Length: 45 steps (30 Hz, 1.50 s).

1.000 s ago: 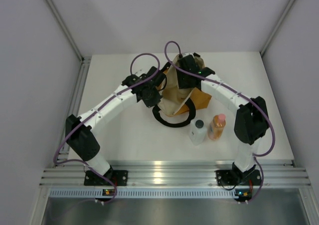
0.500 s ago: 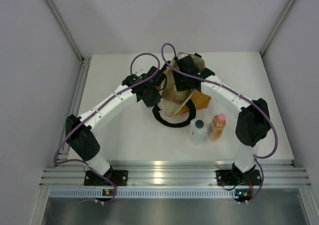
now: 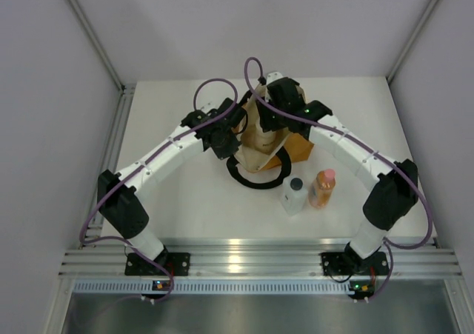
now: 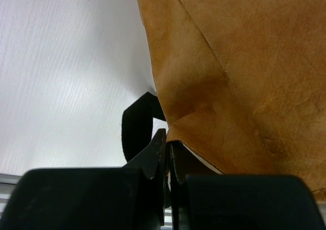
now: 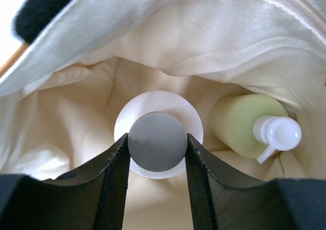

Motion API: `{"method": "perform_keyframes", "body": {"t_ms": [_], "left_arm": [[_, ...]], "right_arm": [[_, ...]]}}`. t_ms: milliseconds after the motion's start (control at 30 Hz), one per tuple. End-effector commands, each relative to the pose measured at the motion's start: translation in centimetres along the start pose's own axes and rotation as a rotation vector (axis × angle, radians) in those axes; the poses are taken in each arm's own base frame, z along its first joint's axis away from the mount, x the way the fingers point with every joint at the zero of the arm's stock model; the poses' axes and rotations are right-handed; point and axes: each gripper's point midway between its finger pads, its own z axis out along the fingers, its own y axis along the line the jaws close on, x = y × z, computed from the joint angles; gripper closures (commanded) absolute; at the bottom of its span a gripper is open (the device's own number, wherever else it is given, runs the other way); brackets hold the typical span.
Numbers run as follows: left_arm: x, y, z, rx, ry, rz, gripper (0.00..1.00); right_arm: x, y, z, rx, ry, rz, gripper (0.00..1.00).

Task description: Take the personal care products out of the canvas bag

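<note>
The canvas bag (image 3: 298, 148) stands at the table's middle back with its mouth held open. My left gripper (image 3: 234, 121) is shut on the bag's rim (image 4: 204, 112), beside a black handle (image 4: 134, 129). My right gripper (image 5: 156, 147) reaches down inside the cream lining (image 5: 214, 36) and is shut on the grey-looking lid of a cream bottle (image 5: 155, 135). A yellow-green bottle (image 5: 238, 122) with a white pump cap (image 5: 278, 133) lies next to it in the bag. On the table stand a white bottle with a dark cap (image 3: 293, 195) and an orange bottle with a pink cap (image 3: 322, 188).
The bag's other black handle (image 3: 255, 180) lies looped on the table in front of it, close to the two standing bottles. Grey walls enclose the table on three sides, and a metal rail (image 3: 244, 260) runs along the near edge.
The right arm's elbow has swung outward to the right while its wrist stayed over the bag mouth, shifting slightly. The left arm and the bottles on the table have not moved.
</note>
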Motion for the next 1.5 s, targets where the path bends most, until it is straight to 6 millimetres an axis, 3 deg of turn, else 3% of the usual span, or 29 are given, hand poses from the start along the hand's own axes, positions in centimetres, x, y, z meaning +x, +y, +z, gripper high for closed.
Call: {"method": "perform_keyframes", "body": {"t_ms": [0,500,767,1000,1200,1467], "left_arm": [[-0.7,-0.8,-0.1,0.013,-0.01,-0.005,1.0],[-1.2,-1.3,-0.1,0.022,-0.012,-0.003,1.0],[-1.2,-1.3,0.1,0.017,-0.012,-0.001,1.0],[-1.2,-1.3,0.3,0.013,-0.01,-0.002,1.0],[-1.2,-1.5,0.3,0.014,-0.011,-0.002,1.0],[-1.5,-1.4,0.3,0.014,-0.017,-0.002,1.0]], "right_arm": [[-6.8,1.2,-5.8,-0.06,-0.244,0.021,1.0],[-9.9,3.2,-14.9,-0.174,-0.361,-0.012,1.0],[-10.7,3.0,-19.6,-0.195,-0.423,-0.032,1.0],[-11.3,5.0,-23.7,-0.338,-0.468,-0.065,1.0],[-9.8,7.7,-24.9,-0.46,-0.447,-0.146,1.0],[-5.9,11.4,-24.0,-0.534,-0.38,-0.257,1.0]]}}
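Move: The right hand already holds the white jar by its cap, clear of the bag floor. From that hand the grey-capped bottle, beside which there is clear table, stands about 16 cm back, 8 cm right and 15 below; the orange bottle is 14 cm back and 17 right, equally low. The green pump bottle is about 8 cm ahead, 8 right and 14 below. The bag's pinched rim is 8 cm back, 11 left and 3 below. From the left hand the grey-capped bottle lies 8 cm back, 19 right, 12 below. Still gripping the white jar by its cap, the right hand draws it up some 17 cm out of the canvas bag and back about 16 cm over the near rim, rising first and then levelling into a backward sweep that eases left. Its wrist swings roughly 30 degrees counter-clockwise and tips up a little, while the left fingers keep the rim pinched. ##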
